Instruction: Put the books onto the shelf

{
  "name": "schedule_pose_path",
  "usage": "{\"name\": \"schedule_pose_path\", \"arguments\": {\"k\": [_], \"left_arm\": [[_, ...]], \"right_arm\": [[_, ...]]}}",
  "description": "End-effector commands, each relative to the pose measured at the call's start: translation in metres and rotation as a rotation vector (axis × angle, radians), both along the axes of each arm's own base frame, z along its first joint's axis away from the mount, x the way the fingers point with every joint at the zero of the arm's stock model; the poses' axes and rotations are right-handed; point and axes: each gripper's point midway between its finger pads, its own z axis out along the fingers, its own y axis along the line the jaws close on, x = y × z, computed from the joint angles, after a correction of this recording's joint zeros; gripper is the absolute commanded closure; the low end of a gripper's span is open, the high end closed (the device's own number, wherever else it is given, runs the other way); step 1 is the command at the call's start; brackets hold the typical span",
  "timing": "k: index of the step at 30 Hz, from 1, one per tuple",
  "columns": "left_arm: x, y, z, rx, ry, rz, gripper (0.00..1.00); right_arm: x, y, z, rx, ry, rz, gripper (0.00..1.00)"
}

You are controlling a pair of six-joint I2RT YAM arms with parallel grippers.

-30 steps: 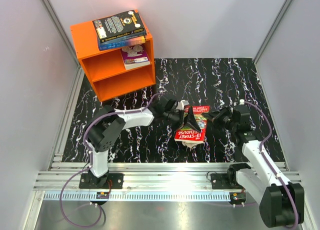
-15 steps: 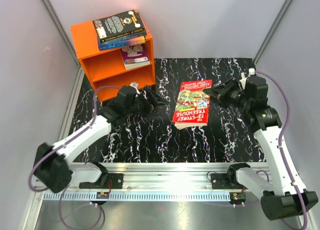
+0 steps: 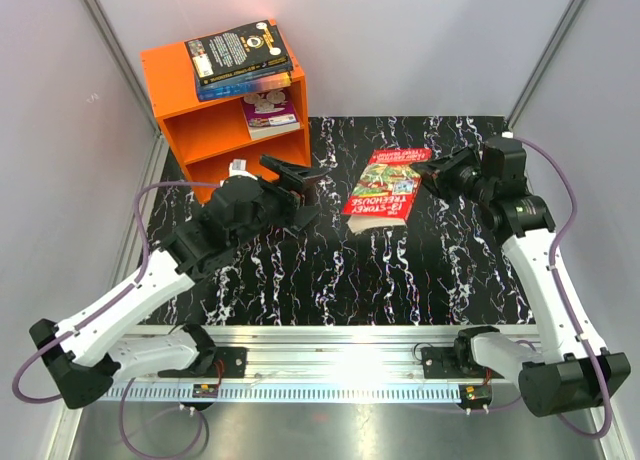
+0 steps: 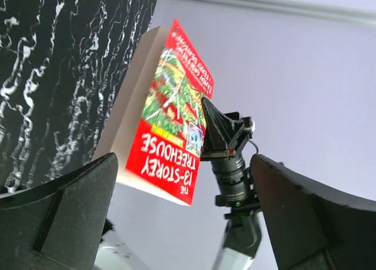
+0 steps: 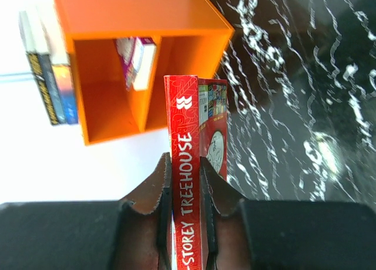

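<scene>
My right gripper [image 5: 183, 170] is shut on the spine of the red book [image 5: 187, 117] and holds it above the table, spine toward the camera. From above, the red book [image 3: 385, 185] hangs tilted at mid-table, with the right gripper [image 3: 432, 175] on its right edge. To its left, the left gripper [image 3: 308, 180] stands open and empty, apart from the red book [image 4: 170, 129]. On the orange shelf [image 3: 225, 130] the black book [image 3: 238, 48] lies on top of the blue one [image 3: 250, 82]. A purple book [image 3: 270, 110] lies in the upper compartment.
The shelf [image 5: 147, 23] stands at the back left corner of the black marbled table [image 3: 420, 270], with its open side toward the arms. Grey walls close in both sides, and an aluminium rail [image 3: 330, 360] runs along the near edge.
The left gripper has drawn back left toward the shelf. The right gripper has lifted the book and carried it toward the back.
</scene>
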Motion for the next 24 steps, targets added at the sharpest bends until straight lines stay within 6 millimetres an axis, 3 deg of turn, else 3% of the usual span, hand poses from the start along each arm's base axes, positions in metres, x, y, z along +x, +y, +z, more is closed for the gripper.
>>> {"name": "schedule_pose_path", "arguments": {"k": [1, 11, 19, 24], "left_arm": [[0.003, -0.003, 0.038, -0.167, 0.053, 0.045, 0.01], [-0.007, -0.049, 0.069, -0.29, 0.122, -0.053, 0.01], [-0.01, -0.075, 0.074, -0.313, 0.15, -0.109, 0.01], [-0.008, -0.083, 0.065, -0.269, 0.164, -0.12, 0.01]], "right_arm": [[0.024, 0.0, 0.058, 0.075, -0.155, -0.055, 1.0], [0.03, 0.0, 0.087, 0.121, -0.274, -0.068, 1.0], [0.037, 0.002, 0.119, 0.174, -0.373, -0.068, 1.0], [0.04, 0.014, 0.138, 0.251, -0.403, -0.013, 1.0]]}}
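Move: About 15 cm to the right of the empty left hand, 3 cm farther out and some 6 cm lower, lies the middle of the red 13-Storey Treehouse book, already gripped by the right hand. From the right hand, the orange shelf's middle is roughly 28 cm ahead, 41 cm left and 16 cm below; the purple book inside it is about 32 cm ahead, 35 cm left and 11 cm lower. The left gripper stands some 21 cm left and 7 cm back. Closing in on the red book's page side, the left hand slides right about 8 cm with a rise of 4 cm, rolling its left side down and dipping its wide-open fingers, each some 10 degrees. Meanwhile the right hand keeps its grip by the spine and lifts the book about 7 cm while carrying it 4 cm forward, fingers tipping up nearly 15 degrees. ##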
